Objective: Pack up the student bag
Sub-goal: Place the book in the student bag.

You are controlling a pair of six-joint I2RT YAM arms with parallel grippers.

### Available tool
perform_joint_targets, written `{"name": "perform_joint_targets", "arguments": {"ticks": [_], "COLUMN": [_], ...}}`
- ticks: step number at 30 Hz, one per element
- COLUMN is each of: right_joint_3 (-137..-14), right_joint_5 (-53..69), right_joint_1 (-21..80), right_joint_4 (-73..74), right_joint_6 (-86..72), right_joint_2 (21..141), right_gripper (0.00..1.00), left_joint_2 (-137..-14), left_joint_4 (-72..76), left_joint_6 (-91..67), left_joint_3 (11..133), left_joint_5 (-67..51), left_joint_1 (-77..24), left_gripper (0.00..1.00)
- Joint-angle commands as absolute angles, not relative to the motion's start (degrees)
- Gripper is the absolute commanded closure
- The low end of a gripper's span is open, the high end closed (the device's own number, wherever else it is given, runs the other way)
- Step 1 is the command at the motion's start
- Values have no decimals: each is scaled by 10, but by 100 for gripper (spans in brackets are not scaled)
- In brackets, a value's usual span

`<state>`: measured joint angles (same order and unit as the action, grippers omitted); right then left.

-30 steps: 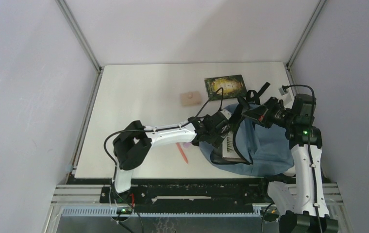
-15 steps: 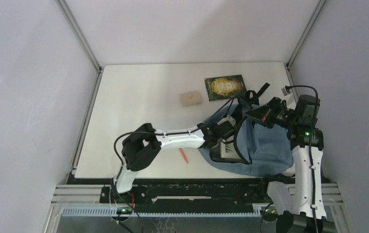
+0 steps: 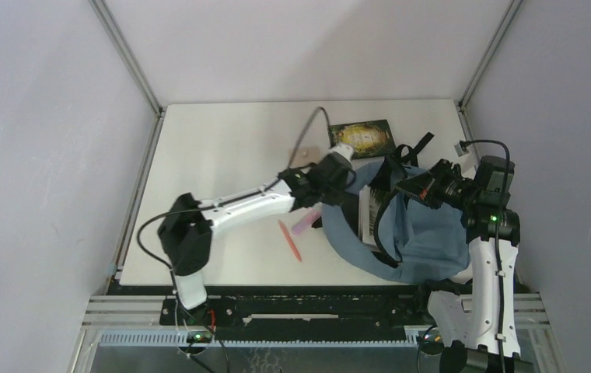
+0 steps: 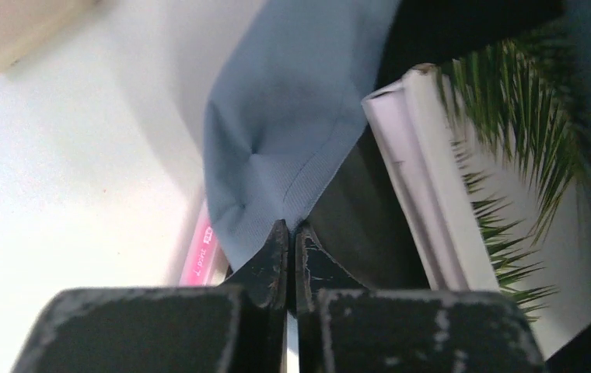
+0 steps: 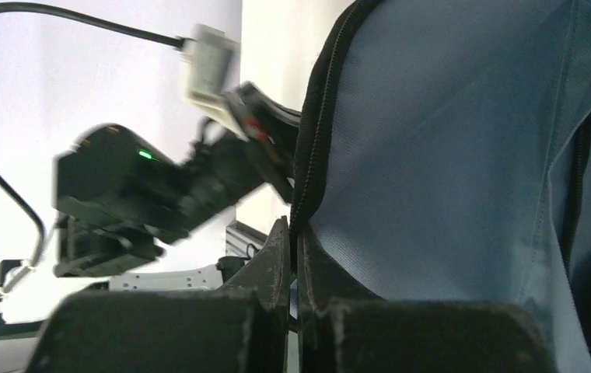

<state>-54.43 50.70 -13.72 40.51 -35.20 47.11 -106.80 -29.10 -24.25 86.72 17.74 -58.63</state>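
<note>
The student bag [image 3: 424, 237], dusty blue with black zipper trim, lies at the table's right with its mouth pulled wide. A white book [image 3: 367, 214] with a palm-leaf cover [image 4: 502, 186] stands inside the opening. My left gripper [image 3: 351, 181] is shut on the blue fabric rim [image 4: 292, 132] at the mouth's left side, fingertips pinched together [image 4: 288, 231]. My right gripper [image 3: 403, 186] is shut on the black zipper edge [image 5: 308, 148] at the mouth's right side, and the bag's blue panel [image 5: 448, 155] fills the right half of the right wrist view.
A pink pen [image 3: 305, 221] and a red pen [image 3: 289, 240] lie left of the bag. A dark green book [image 3: 362, 135] sits at the back, a beige block [image 3: 302, 155] beside it, partly behind my left arm. The enclosure's walls stand close on both sides.
My left gripper has shut on the bag's rim and swung back, lifting that edge. The pink pen has come into view. The right gripper has stayed shut on the zipper edge.
</note>
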Motion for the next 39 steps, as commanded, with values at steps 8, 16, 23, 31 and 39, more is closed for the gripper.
{"name": "perform_joint_targets", "arguments": {"ticks": [8, 16, 23, 31, 39], "right_joint_3": [-553, -553, -553, -496, -428], "right_joint_5": [468, 461, 428, 309, 299], "right_joint_1": [-147, -151, -138, -52, -4], "right_joint_4": [435, 441, 479, 477, 438], "right_joint_6": [-303, -297, -263, -260, -279], "right_joint_2": [463, 463, 475, 487, 509], "right_gripper": [100, 100, 100, 100, 45], "left_joint_2": [-978, -988, -996, -1000, -961], "left_joint_4": [-156, -134, -122, -125, -174], "left_joint_6": [-361, -369, -352, -353, -342], "left_joint_3": [772, 760, 761, 771, 761], "left_joint_5": [44, -24, -88, -86, -62], "left_joint_1": [-501, -501, -529, -537, -509], "left_gripper": [100, 100, 100, 88, 25]}}
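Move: The left fingers still pinch the student bag's left rim; the book stands in the bag's mouth about 7 cm to their right, 5 cm back and 8 cm below. The pink highlighter lies some 10 cm left and 6 cm back, the green book about 17 cm ahead and 8 cm right, both 11 cm lower. From the right hand, holding the zipped flap edge, the book is roughly 5 cm left, 1 cm back and 22 cm down. Left tugs its rim up-forward, then back-right about 8 cm and releases; right lowers its flap edge 13 cm, opening. ##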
